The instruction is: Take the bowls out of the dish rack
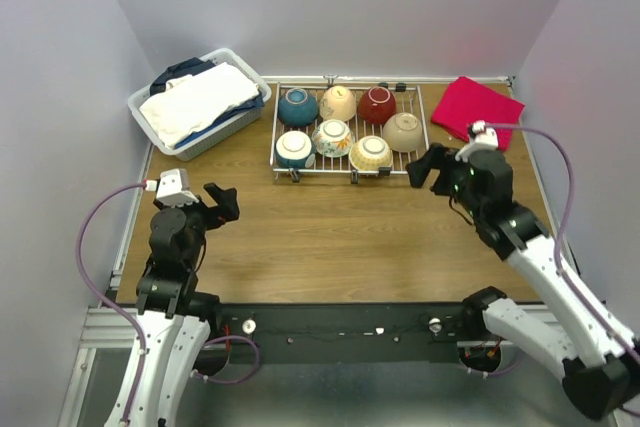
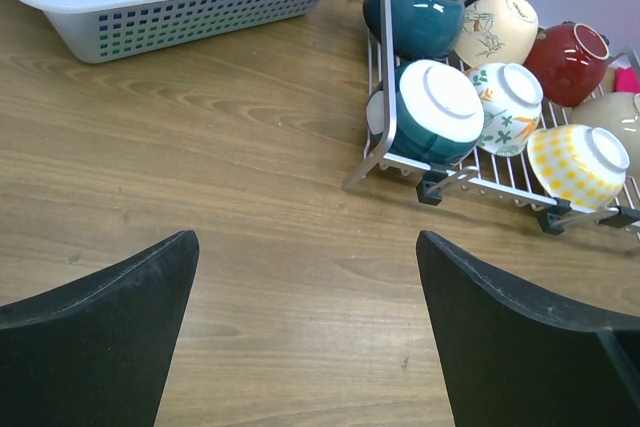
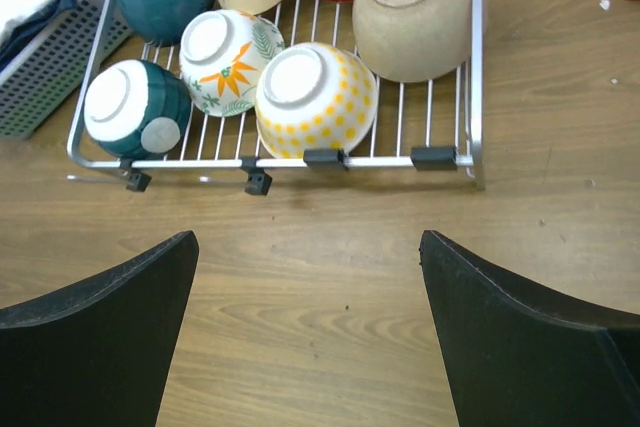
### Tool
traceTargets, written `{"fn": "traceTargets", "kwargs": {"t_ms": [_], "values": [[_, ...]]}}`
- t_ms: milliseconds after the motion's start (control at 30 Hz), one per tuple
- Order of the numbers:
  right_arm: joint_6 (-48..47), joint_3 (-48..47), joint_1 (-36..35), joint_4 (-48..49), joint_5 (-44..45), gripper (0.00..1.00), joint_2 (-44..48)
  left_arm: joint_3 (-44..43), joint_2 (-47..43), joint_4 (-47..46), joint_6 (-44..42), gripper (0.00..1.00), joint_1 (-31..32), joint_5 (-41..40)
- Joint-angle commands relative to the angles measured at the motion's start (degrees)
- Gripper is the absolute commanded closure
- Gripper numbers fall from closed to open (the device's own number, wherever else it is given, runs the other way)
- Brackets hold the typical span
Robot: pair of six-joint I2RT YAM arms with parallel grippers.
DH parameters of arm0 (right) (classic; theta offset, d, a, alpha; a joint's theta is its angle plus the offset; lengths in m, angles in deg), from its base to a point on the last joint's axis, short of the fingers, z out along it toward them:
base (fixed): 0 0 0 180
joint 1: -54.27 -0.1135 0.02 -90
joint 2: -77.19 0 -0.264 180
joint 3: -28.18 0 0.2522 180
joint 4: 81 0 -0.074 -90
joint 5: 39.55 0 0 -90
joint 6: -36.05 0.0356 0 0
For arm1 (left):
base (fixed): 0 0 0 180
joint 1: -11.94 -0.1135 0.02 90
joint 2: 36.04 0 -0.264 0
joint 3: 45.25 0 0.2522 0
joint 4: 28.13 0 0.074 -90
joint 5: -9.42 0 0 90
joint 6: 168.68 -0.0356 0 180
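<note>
The silver wire dish rack [image 1: 349,174] lies at the back middle of the wooden table with several bowls upside down in it. A teal bowl [image 1: 297,106], a cream one [image 1: 338,103] and a dark red one [image 1: 377,105] fill the back row. In front sit a teal-and-white bowl [image 2: 437,112], a floral bowl [image 3: 231,60], a yellow-dotted bowl [image 3: 315,97] and a beige bowl [image 3: 412,12]. My left gripper [image 1: 223,202] hovers open over bare wood, left of and nearer than the rack. My right gripper [image 1: 430,169] stands open just off the rack's front right corner. Both hold nothing.
A white plastic basket [image 1: 200,102] of folded laundry stands at the back left, close to the rack's left end. A red cloth [image 1: 478,110] lies at the back right. Grey walls close in the table on three sides.
</note>
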Motion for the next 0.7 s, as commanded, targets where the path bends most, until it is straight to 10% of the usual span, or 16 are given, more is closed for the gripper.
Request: {"fn": "traceTargets", "kwargs": {"t_ms": [0,667], "values": [[-2.4,-8.6,-0.3,2.3,-1.0,0.00,-12.6,1.4,0.9,-3.6,0.5,0.01,0.5,0.5],[-20.1,-41.1,-4.5,-12.2,1.8,0.00,-50.1,1.7,-4.3,-1.1,1.0,0.01,9.8,-9.3]]}}
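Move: The yellow-dotted bowl in the front row of the rack lies about 17 cm ahead of the right hand, 8 cm to its left and 16 cm below it. Floral bowl: 3 cm farther out and 9 cm left of the yellow-dotted one; tan bowl: 7 cm farther out and 8 cm to its right; red bowl: 12 cm beyond it, 1 cm right. From the left hand, the yellow-dotted bowl is some 21 cm ahead, 25 cm right and 13 cm lower. The right hand reaches forward about 14 cm and some 7 cm to the left, sinking only slightly, in past the rack's front rail towards the yellow-dotted bowl, its fingers staying wide open and clear above the bowls. On the way the wrist rolls its left side down by nearly 20 degrees, tips its nose down a little over 10 and swings about 10 counter-clockwise, while the left hand, open and empty, eases back to the left and up by a couple of centimetres. ##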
